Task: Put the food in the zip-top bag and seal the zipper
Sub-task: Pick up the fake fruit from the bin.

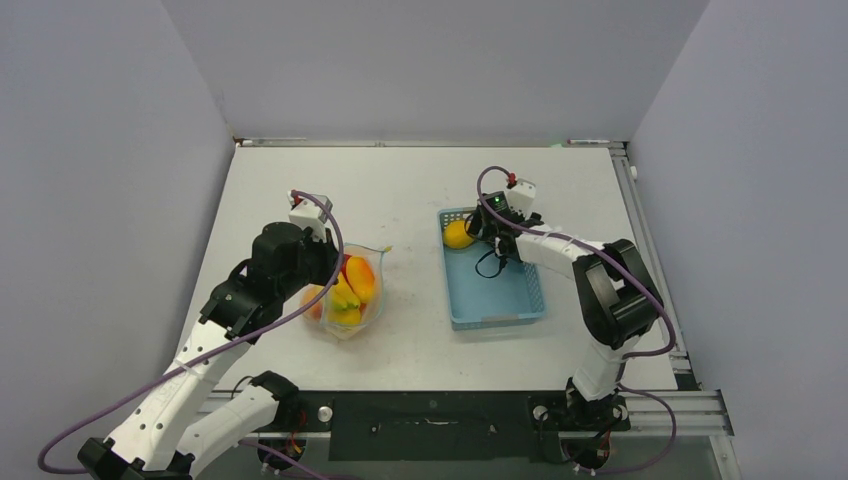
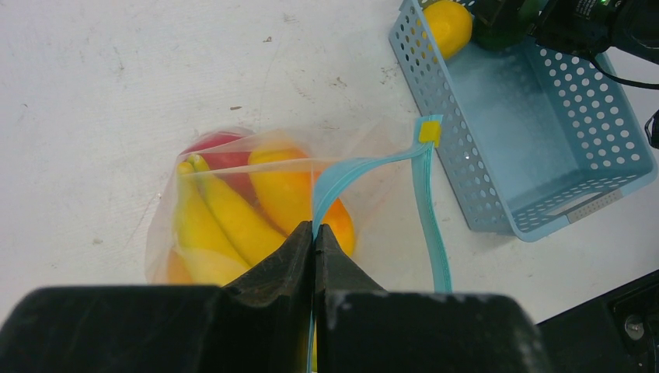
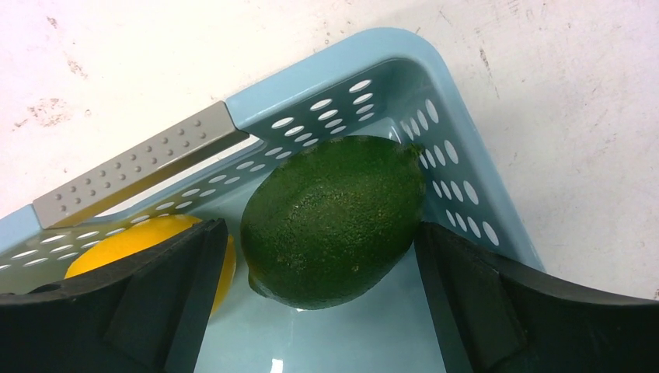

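The zip-top bag (image 2: 256, 194) lies on the white table with its mouth open. It holds food: yellow bananas (image 2: 221, 217), a red apple (image 2: 214, 144) and an orange-yellow mango (image 2: 284, 183). My left gripper (image 2: 315, 229) is shut on the teal zipper (image 2: 365, 165), pinching one strip of it above the fruit. In the top view it (image 1: 335, 265) sits at the bag (image 1: 345, 300). My right gripper (image 3: 317, 233) is open down in the far corner of the basket. Its fingers stand either side of a green lime (image 3: 334, 217). A yellow lemon (image 3: 148, 241) lies just behind the left finger.
The light-blue lattice basket (image 1: 495, 300) stands right of the bag, close to its free zipper end with a yellow tab (image 2: 429, 132). A grey handle (image 3: 132, 175) runs along its far rim. Grey walls close in the table at the left, back and right.
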`<state>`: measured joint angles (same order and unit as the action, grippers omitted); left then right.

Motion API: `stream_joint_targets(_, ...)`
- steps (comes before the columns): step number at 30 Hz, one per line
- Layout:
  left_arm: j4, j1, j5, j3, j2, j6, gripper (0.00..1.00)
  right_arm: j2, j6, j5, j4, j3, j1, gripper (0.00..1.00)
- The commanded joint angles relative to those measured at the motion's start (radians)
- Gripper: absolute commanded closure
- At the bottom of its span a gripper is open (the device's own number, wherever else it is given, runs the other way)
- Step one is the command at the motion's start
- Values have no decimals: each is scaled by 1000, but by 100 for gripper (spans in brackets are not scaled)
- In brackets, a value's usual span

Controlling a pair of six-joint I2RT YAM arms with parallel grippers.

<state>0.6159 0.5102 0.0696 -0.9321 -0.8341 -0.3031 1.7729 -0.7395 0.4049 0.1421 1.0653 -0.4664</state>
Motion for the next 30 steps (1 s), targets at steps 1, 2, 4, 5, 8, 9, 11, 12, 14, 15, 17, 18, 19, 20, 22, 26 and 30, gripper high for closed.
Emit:
stream_joint_targets(1,-32,-6,-17,-27,7,9,100,15,-16,39,-36,37,12,5)
stream_joint_targets(2,-32,-6,-17,-27,7,9,100,16,-19,39,-38,37,12,5)
stream_joint_targets(4,-33,-6,-16,-26,9,9,100,19,-20,40,-38,38,12,8)
stream_joint_targets(5,-32,-6,-18,-27,9,10,100,17,-21,41,-40,36,14,11)
stream_joint_targets(8,-32,-6,-18,-26,9,10,100,14,-23,44,-45,30,14,19)
stream_joint_targets(9,-33,-6,-20,-27,9,10,100,12,-22,45,-44,29,14,21)
stream_joint_targets(11,-32,-5,-21,-27,10,10,100,10,-20,48,-44,27,14,25)
stream_joint_targets(12,-33,-5,-22,-26,10,9,100,10,-19,50,-43,28,14,27)
stream_joint_targets(14,-32,-6,-23,-27,10,10,100,11,-15,49,-39,30,14,34)
stream_joint_targets(15,-33,-6,-24,-27,10,10,100,11,-14,50,-37,31,14,38)
stream_joint_targets(17,-32,-6,-24,-26,10,10,100,6,-11,46,-35,31,14,48)
stream_joint_targets(18,-31,-6,-25,-26,10,10,100,2,-11,43,-35,29,14,53)
stream_joint_targets(19,-32,-6,-25,-26,11,10,100,-4,-9,42,-35,26,14,59)
stream_joint_targets(20,-33,-5,-25,-27,11,10,100,-11,-8,40,-36,22,14,64)
stream_joint_targets(22,-33,-5,-26,-27,12,10,100,-31,-4,35,-41,7,14,73)
stream_joint_targets(26,-33,-4,-25,-25,15,10,100,-67,7,7,-44,-12,12,85)
stream_joint_targets(30,-34,-6,-25,-25,16,10,100,-109,12,-11,-39,-34,6,90)
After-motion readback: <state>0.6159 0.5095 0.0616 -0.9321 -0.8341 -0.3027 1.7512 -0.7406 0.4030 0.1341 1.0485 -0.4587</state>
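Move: Between the right hand's open fingers lies the avocado, its middle about 1 cm ahead of the hand point and 1 cm below it. The lemon is roughly 9 cm to the left and 1 cm ahead. The bin's grey grip stands some 5 cm ahead and 4 cm left, about 2 cm higher, and the bin's right wall is 5 cm to the right, level. From the left hand the avocado is about 15 cm ahead, 32 cm right and 18 cm below. Closing its fingers by about a third of their range, the right hand pinches the avocado from both sides, left and right. It otherwise stays nearly in place and doesn't turn, settling a few millimetres down and rightward; once the grip has tightened, it just begins to rise, by roughly 0.5 cm. ##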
